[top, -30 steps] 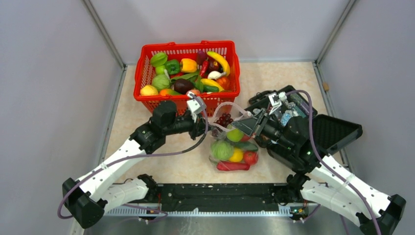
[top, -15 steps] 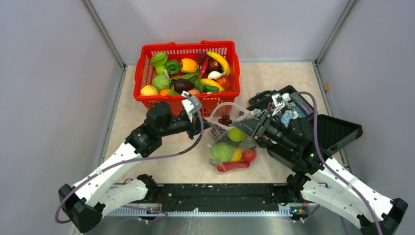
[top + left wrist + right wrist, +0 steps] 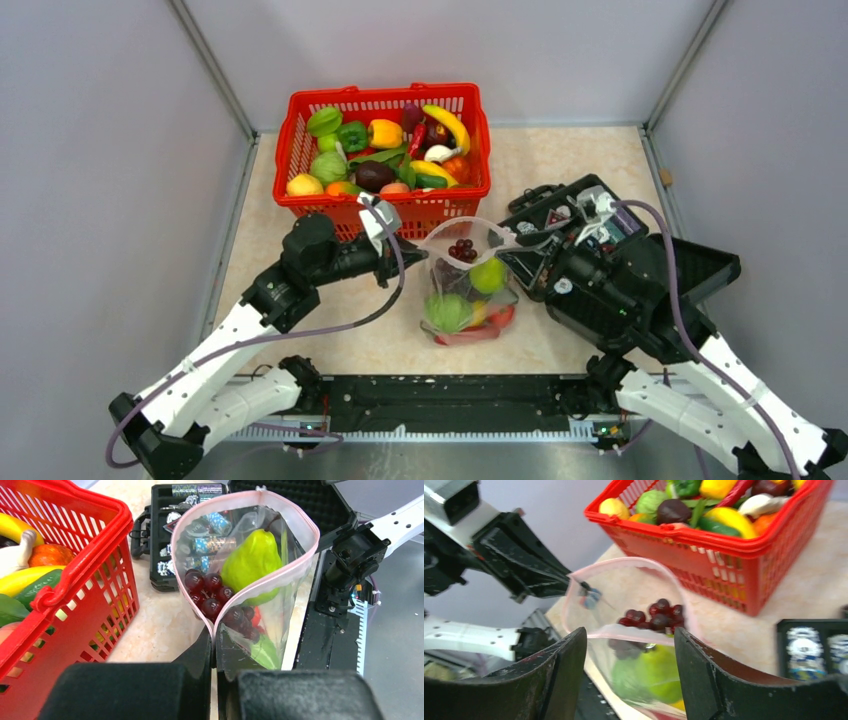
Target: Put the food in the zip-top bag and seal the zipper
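The zip-top bag (image 3: 462, 290) stands between the arms with its mouth gaping wide. Inside it lies food: purple grapes (image 3: 207, 587), a green pear (image 3: 251, 562), a green cabbage (image 3: 447, 312), and a red tomato (image 3: 501, 316). My left gripper (image 3: 215, 640) is shut on the left corner of the pinkish zipper (image 3: 306, 555), where the two strips meet. My right gripper (image 3: 630, 650) is open. Its fingers straddle the near strip of the zipper (image 3: 634, 636) at the bag's right side without pinching it.
A red lattice basket (image 3: 300, 190) full of toy fruits and vegetables stands just behind the left gripper. A black hinged case (image 3: 690, 265) with poker chips lies open under and behind the right arm. Grey walls close in both sides.
The right gripper has opened and let go of the bag's edge, drawing slightly right. The left gripper, shut on the zipper corner, has risen a little; the bag mouth gapes wider.
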Robot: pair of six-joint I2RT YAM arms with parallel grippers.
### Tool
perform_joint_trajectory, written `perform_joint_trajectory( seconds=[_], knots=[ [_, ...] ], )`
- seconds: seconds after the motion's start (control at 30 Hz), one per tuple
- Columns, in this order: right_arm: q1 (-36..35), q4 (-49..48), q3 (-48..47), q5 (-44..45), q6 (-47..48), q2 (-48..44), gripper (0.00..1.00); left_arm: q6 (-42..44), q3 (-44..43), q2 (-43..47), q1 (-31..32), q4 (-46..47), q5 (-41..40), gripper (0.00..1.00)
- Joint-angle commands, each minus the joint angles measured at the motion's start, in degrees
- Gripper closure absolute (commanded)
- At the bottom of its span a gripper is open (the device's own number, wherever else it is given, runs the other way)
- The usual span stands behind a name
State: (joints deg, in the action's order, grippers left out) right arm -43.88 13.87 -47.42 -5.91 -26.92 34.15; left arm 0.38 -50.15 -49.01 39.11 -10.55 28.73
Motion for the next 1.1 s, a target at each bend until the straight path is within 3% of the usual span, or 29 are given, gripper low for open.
perform_joint_trajectory(
  seconds=[0.0, 0.17, 0.37, 0.6, 0.8, 0.9, 1.07],
  knots=[
    [-0.59, 5.35, -2.01, 8.56, 11.79, -4.98, 0.38, 2.33, -3.89, 3.13, -0.18, 3.05, -2.11, 1.0],
    [-0.6, 9.78, -3.5, 10.96, 15.09, -6.66, 0.4, 4.32, -5.47, 3.01, -0.23, 0.64, -3.49, 1.0],
    [-0.56, 17.09, -4.71, 8.87, 17.19, -1.61, 0.39, 5.6, -7.22, 2.08, -0.19, -3.68, -7.32, 1.0],
    [-0.6, 3.04, 6.83, -4.39, 19.89, -6.81, 0.35, 5.8, -7.63, 1.79, -0.26, -5.79, -11.01, 1.0],
    [-0.57, -1.33, 9.95, 2.22, 20.46, -7.25, 0.36, 6.99, -6.72, 2.41, -0.22, -5.06, -9.28, 1.0],
    [-0.58, -9.09, 15.31, 6.7, 17.76, -7.36, 0.37, 7.6, -6.74, 3.14, -0.22, -5.32, -8.23, 1.0],
    [0.47, -23.13, 21.87, 1.48, 18.87, -6.26, 0.4, 8.88, -6.79, 3.85, -0.27, -6.38, -7.55, 1.0]
  ],
)
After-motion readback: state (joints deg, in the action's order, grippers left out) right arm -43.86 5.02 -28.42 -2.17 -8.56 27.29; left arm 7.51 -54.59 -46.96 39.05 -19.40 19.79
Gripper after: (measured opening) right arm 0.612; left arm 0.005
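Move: The right hand is empty and open, facing left towards the bag. The zipper slider at the bag's right corner lies about 4 cm ahead of it, 2 cm to its right and 6 cm below. Inside the bag, the pear is some 3 cm left, 2 cm back and 10 cm down, the grapes about 7 cm left, 2 cm ahead and 9 cm down. From the left hand, the slider is roughly 15 cm right and 3 cm ahead, nearly level. Still pinching the left end of the bag's rim, the left hand draws it about 3 cm left and slightly forward, turning a little counter-clockwise. The right hand, fingers staying open, swings some 5 cm right, then drops about 8 cm, easing back left, and finishes forward and down towards the slider corner, rolled about 20 degrees with its left side lower. ##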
